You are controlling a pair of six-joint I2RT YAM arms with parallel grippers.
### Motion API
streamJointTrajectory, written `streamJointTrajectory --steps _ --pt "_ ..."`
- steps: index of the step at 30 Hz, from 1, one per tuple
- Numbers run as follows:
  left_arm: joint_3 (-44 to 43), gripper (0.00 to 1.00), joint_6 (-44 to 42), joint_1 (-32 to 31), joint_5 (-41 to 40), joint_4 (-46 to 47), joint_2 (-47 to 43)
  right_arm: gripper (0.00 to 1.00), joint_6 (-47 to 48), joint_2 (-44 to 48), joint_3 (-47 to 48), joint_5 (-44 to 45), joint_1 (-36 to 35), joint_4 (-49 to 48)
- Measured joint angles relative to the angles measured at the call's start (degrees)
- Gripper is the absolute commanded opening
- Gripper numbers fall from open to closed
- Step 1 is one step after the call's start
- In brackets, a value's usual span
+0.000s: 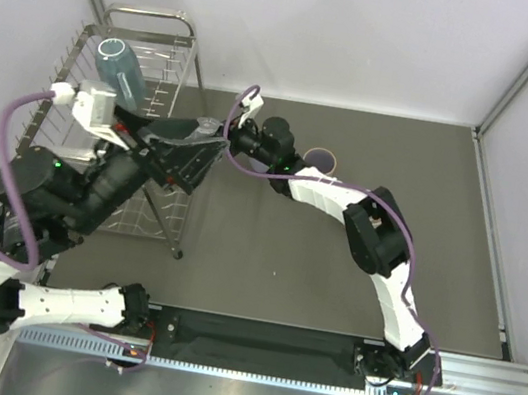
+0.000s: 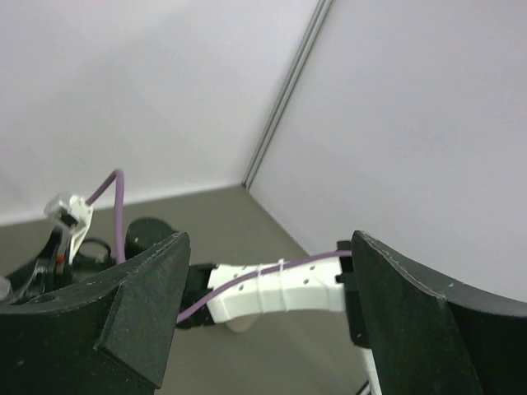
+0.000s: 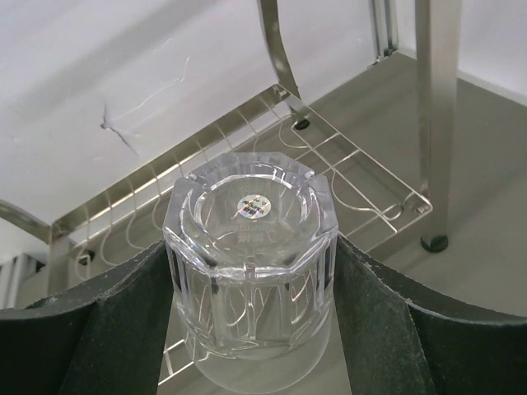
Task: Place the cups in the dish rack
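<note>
The silver wire dish rack [image 1: 172, 48] stands at the far left of the table. A teal-blue cup [image 1: 118, 69] lies in its far end. My right gripper [image 1: 216, 130] is shut on a clear glass [image 1: 205, 127] beside the rack's right edge. In the right wrist view the glass [image 3: 247, 271] is upside down between my right gripper's [image 3: 251, 247] fingers, with the rack's tines [image 3: 346, 164] just beyond and below. My left gripper [image 1: 193, 157] is open and empty next to the rack, well above the right gripper. In the left wrist view its jaws [image 2: 268, 244] stand wide apart.
A small cup with a pale rim [image 1: 321, 157] stands on the dark table mat behind my right forearm; the rest is hidden. The rack's chrome tube frame [image 3: 435, 115] rises close to the glass. Grey walls close in the table at the back and on both sides.
</note>
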State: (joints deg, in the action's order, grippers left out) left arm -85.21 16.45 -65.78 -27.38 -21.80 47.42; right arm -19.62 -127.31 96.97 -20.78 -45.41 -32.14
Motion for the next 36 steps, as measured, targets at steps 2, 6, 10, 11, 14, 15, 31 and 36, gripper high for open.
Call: streamJointTrajectory --steps 2,6,10,11,14,15,31,36 --pt "-0.24 0.84 -1.53 0.00 0.55 1.86 -0.92 0.00 0.66 -2.56 2.80 -0.55 -0.17 -0.42" --pt "0.15 0.84 -2.95 0.00 1.01 4.26 -1.57 0.00 2.36 -6.05 8.02 -1.18 -0.39 -1.42" --pt "1.18 0.84 -3.39 0.00 1.03 5.35 -1.90 0.02 4.09 -8.33 11.74 -1.20 -0.92 -2.16" --pt "1.22 0.84 -3.52 0.00 1.09 5.38 -1.90 0.02 4.52 -8.98 12.72 -1.22 -1.11 -2.12" --pt "1.27 0.84 -4.02 0.00 1.57 5.84 -1.90 0.01 5.70 -10.95 15.39 -1.09 -1.73 -2.32" --pt "1.36 0.84 -4.13 0.00 1.70 6.19 -1.92 0.00 6.21 -11.78 16.37 -0.98 -1.97 -2.38" --pt "2.45 0.82 -2.89 0.00 1.40 6.82 -3.80 0.02 12.66 -24.70 29.14 9.03 -5.49 0.42" --pt "2.51 0.82 -2.84 0.00 1.11 6.82 -3.89 0.06 14.56 -28.11 33.88 11.23 -5.60 2.10"
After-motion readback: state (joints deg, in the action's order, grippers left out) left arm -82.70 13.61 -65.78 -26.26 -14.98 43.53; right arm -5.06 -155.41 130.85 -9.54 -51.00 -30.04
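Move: The right hand already holds the clear cup, base turned up. The rear part of the dish rack's lower tier, where it is headed, lies about 11 cm to its left, 5 cm ahead and 13 cm below. The blue cup on the upper tier is some 20 cm left, 5 cm ahead and 12 cm higher than this hand; the purple cup is 12 cm right, 6 cm ahead and 17 cm below. From the open left hand, that rear part is roughly 28 cm ahead, 17 cm left and 43 cm below. Leftward, in over the lower tier and beneath the upper one, the right hand carries the clear cup about 9 cm, nearly level at first, then sinking some 6 cm overall while easing forward towards the tier's rear part. The wrist rolls about 15 degrees, its forward side rising, and the fingers keep their grip. The open left hand edges up and left a couple of centimetres. ##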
